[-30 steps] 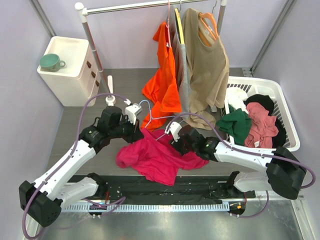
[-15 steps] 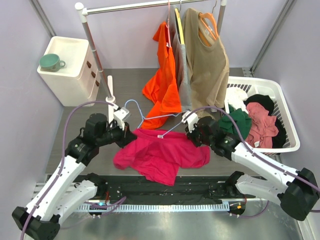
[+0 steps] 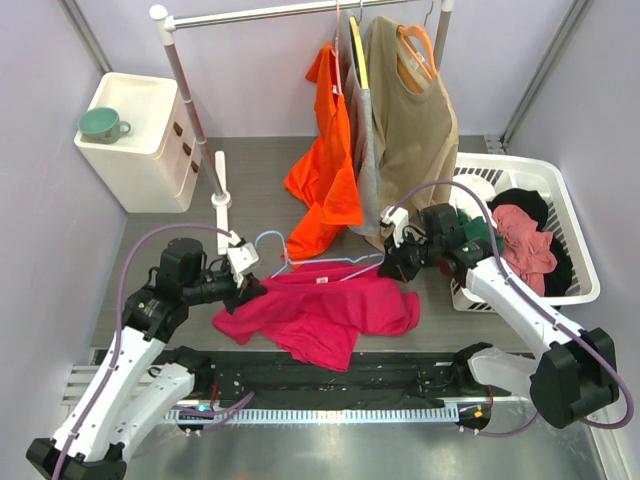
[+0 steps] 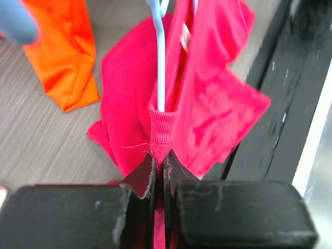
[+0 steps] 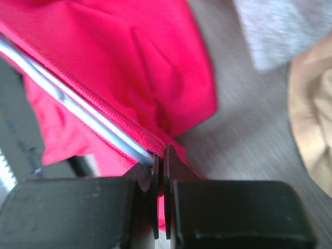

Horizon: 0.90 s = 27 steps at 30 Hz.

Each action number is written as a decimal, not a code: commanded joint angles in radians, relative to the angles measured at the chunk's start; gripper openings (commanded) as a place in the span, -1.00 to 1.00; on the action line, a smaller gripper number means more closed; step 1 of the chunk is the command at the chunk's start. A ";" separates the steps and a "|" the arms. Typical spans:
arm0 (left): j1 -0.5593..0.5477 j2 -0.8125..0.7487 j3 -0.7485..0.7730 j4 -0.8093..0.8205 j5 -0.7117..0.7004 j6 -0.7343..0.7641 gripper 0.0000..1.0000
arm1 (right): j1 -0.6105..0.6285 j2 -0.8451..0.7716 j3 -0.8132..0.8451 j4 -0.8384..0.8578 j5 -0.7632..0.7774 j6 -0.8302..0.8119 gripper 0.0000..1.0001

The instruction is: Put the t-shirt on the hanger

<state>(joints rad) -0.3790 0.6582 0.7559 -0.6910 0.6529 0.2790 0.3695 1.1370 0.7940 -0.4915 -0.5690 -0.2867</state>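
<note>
The magenta t-shirt (image 3: 320,312) lies stretched out across the table between both arms. The light-blue wire hanger (image 3: 300,262) lies on its upper edge, with the hook (image 3: 270,242) near the left arm. My left gripper (image 3: 246,287) is shut on the ribbed neck edge (image 4: 162,136) at the shirt's left end, and the hanger wire (image 4: 160,62) runs straight out from it. My right gripper (image 3: 400,267) is shut on the shirt's upper edge at the right end. There the hanger wire (image 5: 78,104) runs along that edge up to the jaw tips.
An orange t-shirt (image 3: 322,170) and a beige shirt (image 3: 412,130) hang from the rail at the back. A white basket (image 3: 570,215) of clothes stands at the right. A white drawer unit (image 3: 135,140) with a green cup stands at the back left, and a white post (image 3: 221,185) stands near it.
The right gripper has closed on the shirt and pulled right. The left arm has drawn back to the left. The shirt and hanger are now stretched wider between them.
</note>
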 commanded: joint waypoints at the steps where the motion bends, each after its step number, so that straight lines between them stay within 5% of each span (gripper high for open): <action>1: 0.012 0.003 0.062 -0.174 0.060 0.305 -1.00 | -0.026 -0.006 0.073 -0.108 -0.094 -0.045 -0.98; 13: 0.012 0.043 0.094 -0.295 -0.113 0.558 -1.00 | -0.056 -0.052 0.086 -0.248 -0.106 -0.167 -0.98; 21: 0.012 0.055 0.069 -0.274 -0.265 0.549 -1.00 | -0.112 -0.037 0.129 -0.378 -0.158 -0.304 -0.98; 27: -0.041 0.216 0.209 -0.281 -0.174 0.488 -1.00 | -0.103 -0.019 0.224 -0.426 -0.275 -0.304 -0.98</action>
<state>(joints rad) -0.3855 0.7914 0.8463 -0.9333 0.5312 0.7921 0.2871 1.1095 0.9276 -0.8413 -0.8261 -0.5480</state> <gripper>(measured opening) 0.024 0.040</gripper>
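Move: Less than a hand's breadth ahead of the left fingers, which already pinch the t-shirt's ribbed edge, the hanger's middle lies about 14 cm to the right and 5 cm ahead, some 3 cm lower. The orange shirt's hem is roughly 12 cm ahead of that hand, 13 cm right and 10 cm lower. From the right hand, also pinching the t-shirt, the hanger's middle is 13 cm left, 1 cm ahead and slightly higher; the khaki shirt's hem lies 8 cm ahead, 4 cm right, 5 cm lower. Drawing the t-shirt's edge back over the hanger, the right hand travels about 4 cm towards its base while rising nearly as far, turning a little counter-clockwise. The left hand dips back briefly, then goes left and down about 4 cm, its wrist turning some 25 degrees so the fingers point more steeply down. Both keep their pinch on the cloth. ##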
